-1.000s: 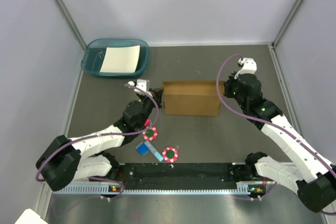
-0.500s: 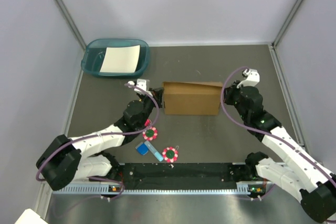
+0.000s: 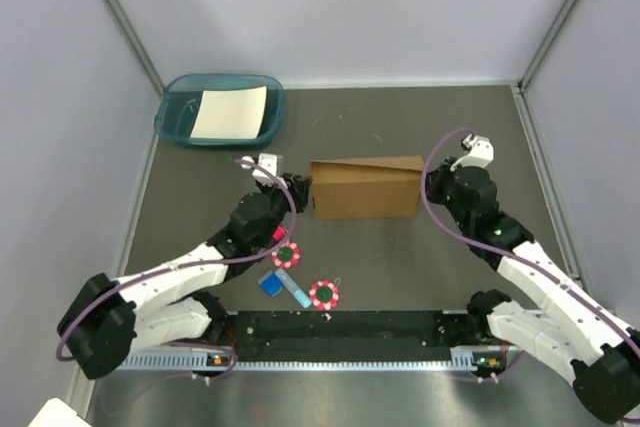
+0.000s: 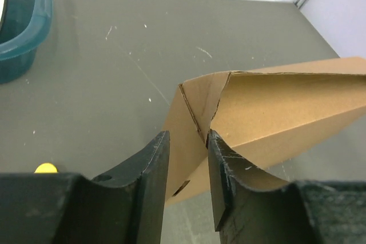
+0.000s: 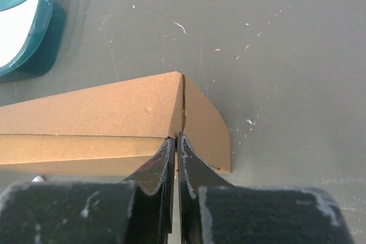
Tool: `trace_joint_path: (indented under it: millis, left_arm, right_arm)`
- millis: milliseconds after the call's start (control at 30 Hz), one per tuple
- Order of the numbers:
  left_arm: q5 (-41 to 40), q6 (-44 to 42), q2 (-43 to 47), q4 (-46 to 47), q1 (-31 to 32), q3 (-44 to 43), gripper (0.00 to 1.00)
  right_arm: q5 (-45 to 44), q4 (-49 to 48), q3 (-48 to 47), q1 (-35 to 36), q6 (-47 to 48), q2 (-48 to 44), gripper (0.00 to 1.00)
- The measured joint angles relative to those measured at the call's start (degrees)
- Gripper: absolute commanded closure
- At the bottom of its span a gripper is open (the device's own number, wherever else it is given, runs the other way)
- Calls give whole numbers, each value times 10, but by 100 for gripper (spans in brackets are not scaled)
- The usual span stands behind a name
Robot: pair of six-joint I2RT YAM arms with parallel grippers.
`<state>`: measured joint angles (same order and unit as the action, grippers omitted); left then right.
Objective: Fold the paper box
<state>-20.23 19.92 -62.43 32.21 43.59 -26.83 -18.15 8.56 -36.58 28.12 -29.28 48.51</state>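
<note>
The paper box [image 3: 365, 190] is a brown cardboard block lying mid-table, its top panel slanting up toward the back right. My left gripper [image 3: 300, 187] is at its left end. In the left wrist view the left gripper [image 4: 189, 141] stands open, its jaws a small gap apart, and the creased end flap of the box [image 4: 274, 112] shows in the gap, against the right finger. My right gripper [image 3: 428, 185] is at the box's right end. In the right wrist view the right gripper [image 5: 176, 141] is shut, its tips against the corner crease of the box [image 5: 103, 112].
A teal tray [image 3: 175, 117] holding a white sheet [image 3: 228, 112] sits at the back left, and shows as a tray [image 4: 26, 27] and a tray [image 5: 40, 4] in the wrist views. Two red-and-white rings [image 3: 286, 255] and small blue pieces [image 3: 270, 284] lie near the front.
My left gripper has opened off the box's left end flap. The right arm shifted a little down and nearer, staying shut at the right end. The box's top panel now slants.
</note>
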Motion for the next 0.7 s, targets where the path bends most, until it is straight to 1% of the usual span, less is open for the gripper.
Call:
trace_joint_path:
  millis: [133, 233, 300, 433, 500, 700]
  left_arm:
    - [5, 0, 59, -59, 1, 14, 56]
    - [10, 1, 97, -80, 1, 27, 53]
    - [-3, -2, 117, -88, -1, 31, 50]
    - [-17, -7, 128, -90, -4, 30, 47]
    - [-17, -8, 128, -98, -4, 24, 44]
    - [-4, -19, 122, -90, -4, -8, 38]
  right_arm:
    - [1, 13, -8, 2, -2, 4, 100]
    - [2, 16, -12, 3, -4, 5, 100]
    - [-4, 21, -15, 3, -3, 7, 100]
    - [-12, 33, -22, 3, -3, 12, 100]
    - [-13, 35, -24, 3, -3, 15, 100]
    - [-13, 40, -29, 3, -3, 18, 100]
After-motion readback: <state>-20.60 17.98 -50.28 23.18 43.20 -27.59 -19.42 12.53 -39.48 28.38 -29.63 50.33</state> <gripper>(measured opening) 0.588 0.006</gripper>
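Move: The paper box's middle lies about 14 cm to the left hand's right, 3 cm ahead and 7 cm lower, its near left top corner right beside the fingers. The teal bin is some 22 cm ahead of the left hand and 18 cm to its left, and the upper red-green tag 13 cm back, 3 cm left, both about 14 cm lower. From the right hand, the box's middle is roughly 13 cm left, 3 cm ahead and 7 cm down. Back and to the left by some 3 cm, then up about 4 cm, the left hand draws off from the box's near left top corner, its already parted fingers opening further, from about a third to over half. Its wrist hardly turns. The right hand stays in place, shut fingertips still against the near right top corner. ##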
